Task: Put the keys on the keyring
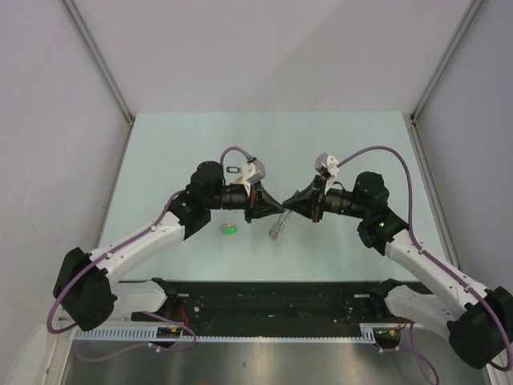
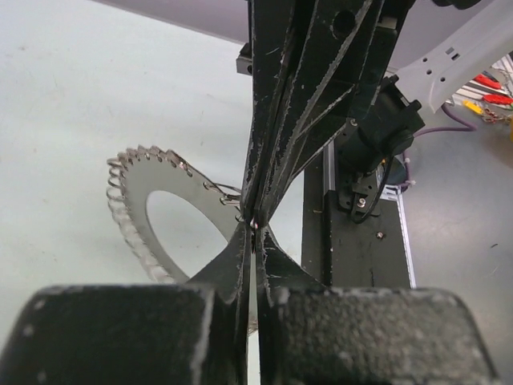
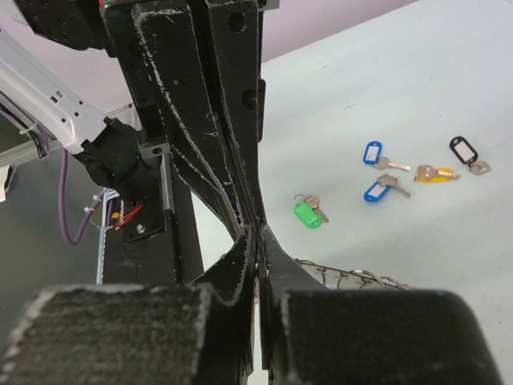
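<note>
The keyring (image 1: 276, 224) hangs above the table between both fingertips, a silver toothed ring (image 2: 144, 216) with a wide hole. My left gripper (image 2: 255, 228) is shut on its rim. My right gripper (image 3: 258, 234) is shut on the same spot from the opposite side, and the ring's wire loops (image 3: 353, 277) trail off beside it. The two grippers meet tip to tip (image 1: 280, 207). The keys lie on the table: a green-tagged one (image 3: 307, 212) (image 1: 229, 229), two blue-tagged (image 3: 371, 152) (image 3: 375, 191), a yellow one (image 3: 433, 174) and a black-tagged one (image 3: 462, 148).
The black base rail (image 1: 264, 301) runs along the near edge of the table. White walls with metal corner posts (image 1: 100, 56) enclose the back and sides. In the top view the left arm (image 1: 208, 192) covers the two blue-tagged keys.
</note>
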`<action>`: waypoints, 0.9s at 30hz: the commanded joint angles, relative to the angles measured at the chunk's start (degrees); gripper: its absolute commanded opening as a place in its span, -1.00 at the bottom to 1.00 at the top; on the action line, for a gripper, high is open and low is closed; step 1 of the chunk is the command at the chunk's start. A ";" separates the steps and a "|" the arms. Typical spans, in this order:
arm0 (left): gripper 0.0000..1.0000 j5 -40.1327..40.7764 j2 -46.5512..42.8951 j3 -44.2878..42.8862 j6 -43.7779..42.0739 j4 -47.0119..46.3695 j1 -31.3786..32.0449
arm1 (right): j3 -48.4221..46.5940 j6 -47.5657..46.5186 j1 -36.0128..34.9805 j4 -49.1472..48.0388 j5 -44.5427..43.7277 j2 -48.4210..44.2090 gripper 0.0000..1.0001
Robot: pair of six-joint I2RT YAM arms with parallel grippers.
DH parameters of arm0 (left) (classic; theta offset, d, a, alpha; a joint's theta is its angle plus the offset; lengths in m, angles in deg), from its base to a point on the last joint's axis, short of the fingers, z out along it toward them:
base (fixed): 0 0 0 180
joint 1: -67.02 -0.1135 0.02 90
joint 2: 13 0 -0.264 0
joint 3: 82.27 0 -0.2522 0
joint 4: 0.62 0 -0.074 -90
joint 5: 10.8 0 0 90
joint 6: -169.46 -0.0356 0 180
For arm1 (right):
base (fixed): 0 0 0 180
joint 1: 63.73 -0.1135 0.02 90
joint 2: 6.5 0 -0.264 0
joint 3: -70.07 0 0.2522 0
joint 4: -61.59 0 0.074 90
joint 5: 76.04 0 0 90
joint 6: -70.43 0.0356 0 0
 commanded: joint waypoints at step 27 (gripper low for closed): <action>-1.00 5.00 -9.92 7.28 -0.81 -0.50 0.22 | 2.96 -5.48 -9.36 8.28 -23.75 -0.70 0.09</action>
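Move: Both hands' fingertips meet tip to tip on the rim of the keyring, already shut on it; the keyring's middle hangs about 4 cm below each hand, about 1 cm ahead and 1 cm to the left. On the table some 20 cm below, the green-tagged key lies roughly 14 cm left of the left hand and about level with it, and the nearer blue-tagged key some 14 cm left and 10 cm ahead of that hand. The right hand lets go of the keyring, its fingers opening to about half as it backs off some 2 cm to the right, then comes back left and sinks, ending about 6 cm lower with its fingers tipped down some 15 degrees, open and close beside the ring's rim. The left hand keeps its closed pinch on the rim and carries the keyring about 3 cm down and 3 cm left, turning slightly counter-clockwise. ##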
